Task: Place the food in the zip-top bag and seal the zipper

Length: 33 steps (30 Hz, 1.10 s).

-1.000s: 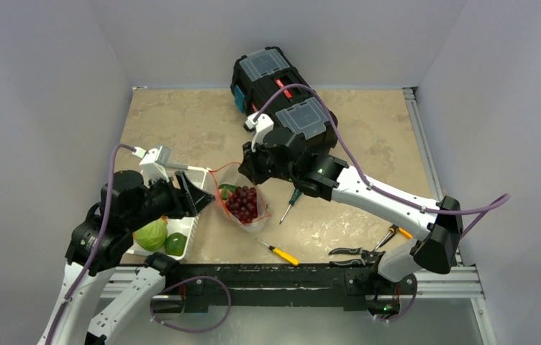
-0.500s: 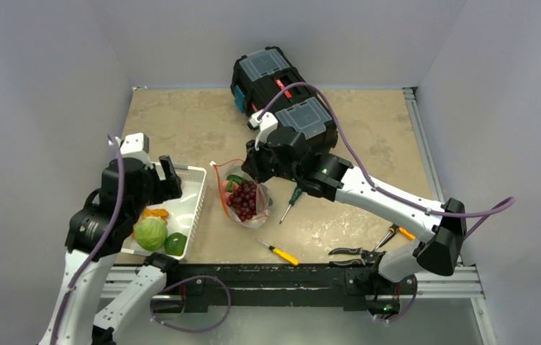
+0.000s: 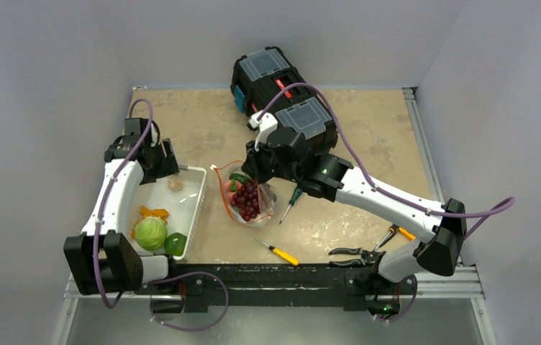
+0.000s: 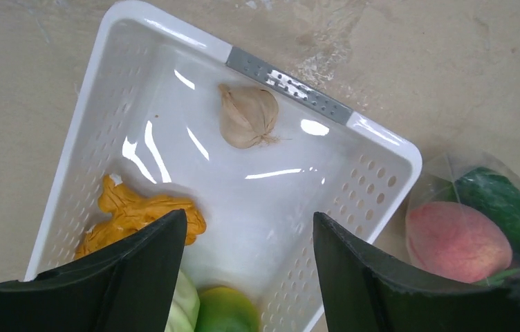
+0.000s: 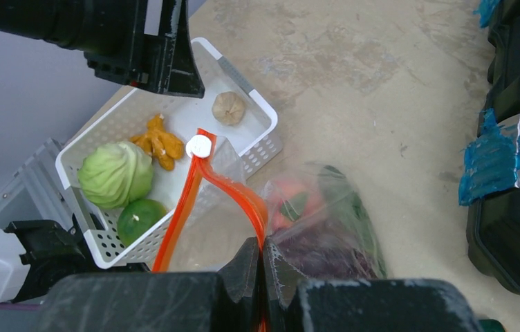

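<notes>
The clear zip-top bag (image 3: 247, 205) lies right of the basket and holds purple grapes (image 3: 246, 199), a pink peach (image 4: 454, 241) and a dark cucumber (image 4: 505, 206). My right gripper (image 5: 263, 243) is shut on the orange-red zipper (image 5: 187, 200) and holds the mouth up; the white tab (image 5: 198, 146) is at the strip's far end. My left gripper (image 4: 247, 216) hangs open and empty over the basket. In the basket lie a cabbage (image 3: 150, 233), a green round fruit (image 3: 175, 244), a knobbly orange root (image 4: 140, 214) and a pale bulb (image 4: 247, 116).
The white slotted basket (image 3: 197, 205) stands at the left. A black toolbox (image 3: 282, 86) stands behind the right arm. Two screwdrivers (image 3: 278, 251) (image 3: 293, 201) lie beside the bag and pliers (image 3: 354, 251) lie near the front right edge.
My left gripper has drawn back from the bag's mouth and swung left and away, over the basket's far end. The right gripper has kept its hold on the zipper.
</notes>
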Each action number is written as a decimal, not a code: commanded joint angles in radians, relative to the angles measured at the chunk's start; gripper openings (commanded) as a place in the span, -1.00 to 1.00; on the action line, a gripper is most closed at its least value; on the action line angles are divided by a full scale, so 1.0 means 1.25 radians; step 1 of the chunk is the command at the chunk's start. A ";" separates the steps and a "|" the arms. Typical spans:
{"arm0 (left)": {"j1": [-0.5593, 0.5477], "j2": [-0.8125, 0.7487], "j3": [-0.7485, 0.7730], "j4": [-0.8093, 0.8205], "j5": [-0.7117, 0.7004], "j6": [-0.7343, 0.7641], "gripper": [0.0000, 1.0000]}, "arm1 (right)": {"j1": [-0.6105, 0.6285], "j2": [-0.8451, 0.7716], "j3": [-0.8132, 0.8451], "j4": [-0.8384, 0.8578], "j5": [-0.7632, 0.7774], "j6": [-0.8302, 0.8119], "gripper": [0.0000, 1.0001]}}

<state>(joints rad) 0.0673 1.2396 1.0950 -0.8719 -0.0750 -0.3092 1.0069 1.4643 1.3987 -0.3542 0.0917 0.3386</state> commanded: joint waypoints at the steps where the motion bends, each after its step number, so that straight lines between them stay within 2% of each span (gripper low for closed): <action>1: 0.045 0.047 -0.005 0.054 0.109 0.031 0.31 | -0.002 -0.027 0.027 0.038 -0.006 -0.001 -1.00; 15: 0.045 0.163 -0.030 0.100 0.077 0.028 0.23 | -0.002 -0.085 -0.013 0.065 -0.019 0.013 -1.00; 22: 0.048 0.245 0.017 0.099 0.084 0.049 0.32 | -0.002 -0.080 0.000 0.066 -0.035 0.013 -1.00; 28: 0.052 0.274 -0.010 0.132 0.086 0.067 0.33 | -0.002 -0.068 0.016 0.062 -0.044 0.014 -1.00; 33: 0.052 0.294 -0.014 0.139 0.081 0.062 0.25 | -0.002 -0.064 0.020 0.062 -0.046 0.017 -1.00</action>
<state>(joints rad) 0.1242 1.5955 1.0748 -0.7383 0.0227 -0.2481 1.0069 1.3888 1.3739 -0.3435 0.0555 0.3470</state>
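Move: The garlic bulb to pick lies in the white tray, about 5 cm ahead of the left gripper, 1 cm to its left and 14 cm below. The tray's far rim is roughly 7 cm ahead, 1 cm right and 10 cm down; the orange pepper some 5 cm back and 7 cm left, as low as the garlic. The open bag stands about 21 cm to the right, level fore and aft, 8 cm down. From the right gripper, the garlic is roughly 6 cm ahead, 26 cm left and 27 cm below. Bring the left gripper down some 10 cm towards the garlic bulb, behind the tray's far rim, easing slightly forward late and tipping the fingers about 15 degrees closer to straight down. Leave the fingers open and stop short of gripping. With the right gripper, keep the bag's mouth pinched and lift it a couple of centimetres, drawing slightly back. ##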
